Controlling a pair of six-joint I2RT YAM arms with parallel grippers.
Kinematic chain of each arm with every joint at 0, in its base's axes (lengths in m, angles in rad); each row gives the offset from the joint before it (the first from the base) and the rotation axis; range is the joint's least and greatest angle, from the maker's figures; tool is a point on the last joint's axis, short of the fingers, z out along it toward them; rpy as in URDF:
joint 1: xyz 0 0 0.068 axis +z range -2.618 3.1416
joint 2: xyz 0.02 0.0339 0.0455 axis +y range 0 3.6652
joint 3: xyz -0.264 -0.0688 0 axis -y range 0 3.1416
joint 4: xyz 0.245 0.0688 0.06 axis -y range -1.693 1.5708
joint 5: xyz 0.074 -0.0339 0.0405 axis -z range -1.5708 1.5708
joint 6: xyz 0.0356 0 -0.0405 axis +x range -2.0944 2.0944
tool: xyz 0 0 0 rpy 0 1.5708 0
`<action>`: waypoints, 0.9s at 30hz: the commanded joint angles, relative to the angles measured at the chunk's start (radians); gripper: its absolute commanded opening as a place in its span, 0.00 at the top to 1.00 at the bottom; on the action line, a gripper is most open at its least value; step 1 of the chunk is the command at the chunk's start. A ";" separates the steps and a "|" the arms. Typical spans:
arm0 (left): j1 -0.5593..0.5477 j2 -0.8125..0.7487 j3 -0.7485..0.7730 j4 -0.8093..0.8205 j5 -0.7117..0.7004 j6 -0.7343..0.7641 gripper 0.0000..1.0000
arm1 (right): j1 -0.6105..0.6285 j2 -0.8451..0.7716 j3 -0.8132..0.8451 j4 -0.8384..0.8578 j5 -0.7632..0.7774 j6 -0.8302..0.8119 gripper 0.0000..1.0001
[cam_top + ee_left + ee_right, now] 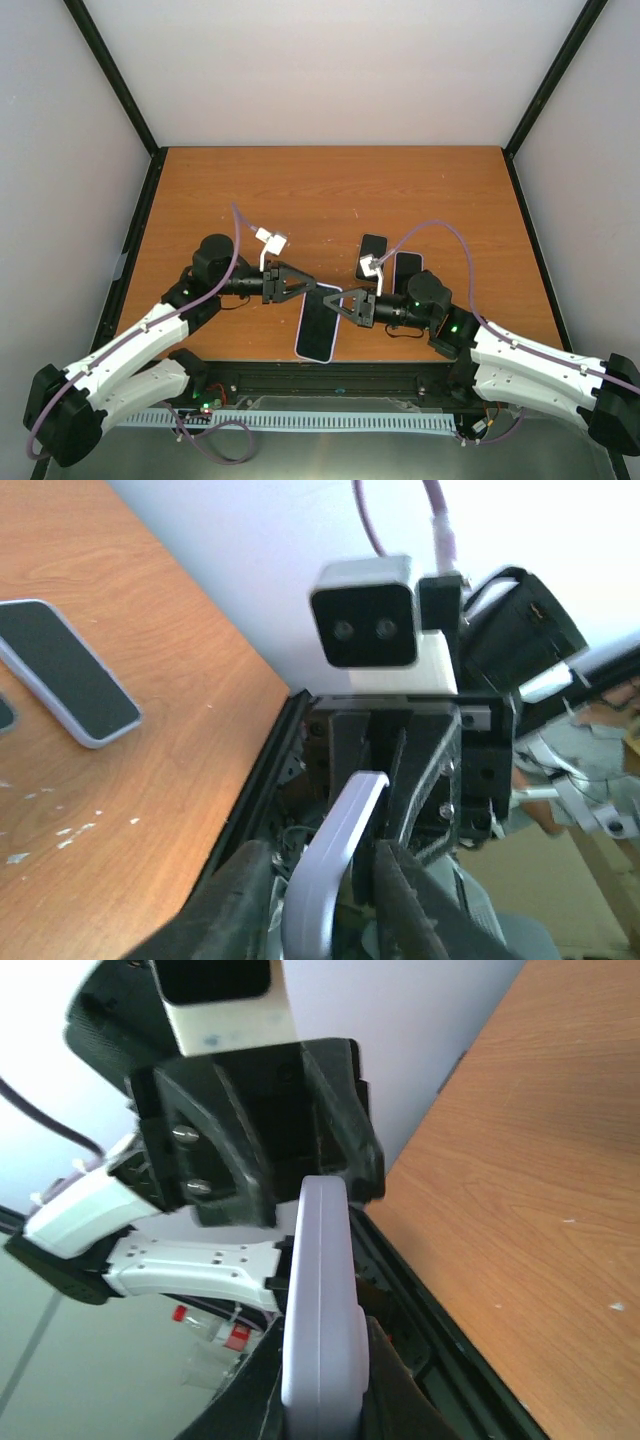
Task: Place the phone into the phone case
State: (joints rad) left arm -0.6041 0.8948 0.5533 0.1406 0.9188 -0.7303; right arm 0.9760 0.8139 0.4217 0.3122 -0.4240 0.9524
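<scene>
A lilac phone case [314, 358] with the dark phone [317, 325] lying in it hangs over the table's near edge, held at its far end by my right gripper. My left gripper [308, 285] comes in from the left and my right gripper [338, 302] from the right, at the case's top corners. In the left wrist view the case's curved lilac rim [335, 850] stands between my left gripper's [320, 905] dark fingers, which are open. In the right wrist view the case's edge [322, 1290] is pinched in my right gripper [325, 1385].
Two other dark phones [372, 250] [405, 270] lie side by side on the wooden table [250, 190] just beyond the right gripper. One of them, pale-rimmed [65, 670], shows in the left wrist view. The black frame rail [330, 375] runs along the near edge.
</scene>
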 commanded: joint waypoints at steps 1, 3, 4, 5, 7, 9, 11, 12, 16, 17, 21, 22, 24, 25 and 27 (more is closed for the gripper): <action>-0.003 -0.008 0.069 -0.070 -0.091 0.031 0.56 | 0.004 0.008 0.038 -0.100 0.084 -0.063 0.97; -0.003 -0.025 0.085 -0.112 -0.140 0.045 0.35 | 0.004 0.009 0.057 -0.167 0.150 -0.100 0.97; -0.003 -0.035 0.094 -0.136 -0.169 0.054 0.26 | 0.000 0.014 0.060 -0.183 0.173 -0.111 0.97; -0.003 -0.047 0.102 -0.164 -0.211 0.062 0.19 | -0.004 0.022 0.067 -0.189 0.185 -0.120 0.97; -0.003 -0.074 0.108 -0.209 -0.293 0.077 0.01 | -0.014 0.059 0.080 -0.194 0.192 -0.141 0.97; -0.003 -0.098 0.105 -0.234 -0.349 0.097 0.00 | -0.028 0.108 0.110 -0.204 0.198 -0.170 0.97; -0.003 -0.111 0.110 -0.261 -0.391 0.114 0.00 | -0.057 0.172 0.135 -0.206 0.189 -0.194 0.97; -0.003 -0.114 0.116 -0.276 -0.405 0.128 0.01 | -0.079 0.207 0.147 -0.197 0.169 -0.204 0.97; -0.003 -0.122 0.125 -0.352 -0.480 0.152 0.00 | -0.169 0.355 0.213 -0.156 0.058 -0.232 0.97; -0.003 -0.124 0.124 -0.365 -0.489 0.154 0.00 | -0.187 0.391 0.230 -0.139 0.026 -0.237 0.97; -0.003 -0.150 0.100 -0.375 -0.500 0.155 0.01 | -0.230 0.539 0.334 -0.162 -0.013 -0.289 0.97; -0.003 -0.159 0.091 -0.373 -0.506 0.152 0.01 | -0.242 0.569 0.353 -0.165 -0.022 -0.297 0.97; -0.003 -0.171 0.076 -0.370 -0.525 0.147 0.01 | -0.270 0.624 0.384 -0.145 -0.069 -0.300 0.96; -0.003 -0.174 0.070 -0.373 -0.539 0.137 0.01 | -0.283 0.654 0.399 -0.135 -0.095 -0.299 0.96; -0.003 -0.173 0.060 -0.374 -0.554 0.117 0.01 | -0.301 0.713 0.433 -0.142 -0.120 -0.301 0.96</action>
State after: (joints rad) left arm -0.6052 0.7345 0.6285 -0.2127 0.4194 -0.6056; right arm 0.7132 1.4570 0.7830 0.1097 -0.4423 0.6792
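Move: Both hands hold the far end of the phone in its case, its middle about 5 cm back and 2 to the left of the right hand, and 8 cm back and 1 right of the left hand, at nearly their height. Some 22 cm below the right hand, a black phone lies about 21 cm ahead and 10 right, and a finished cased phone 15 ahead and 19 right. Right hand carries the held phone about 14 cm forward and 10 down as the left opens, letting go. ##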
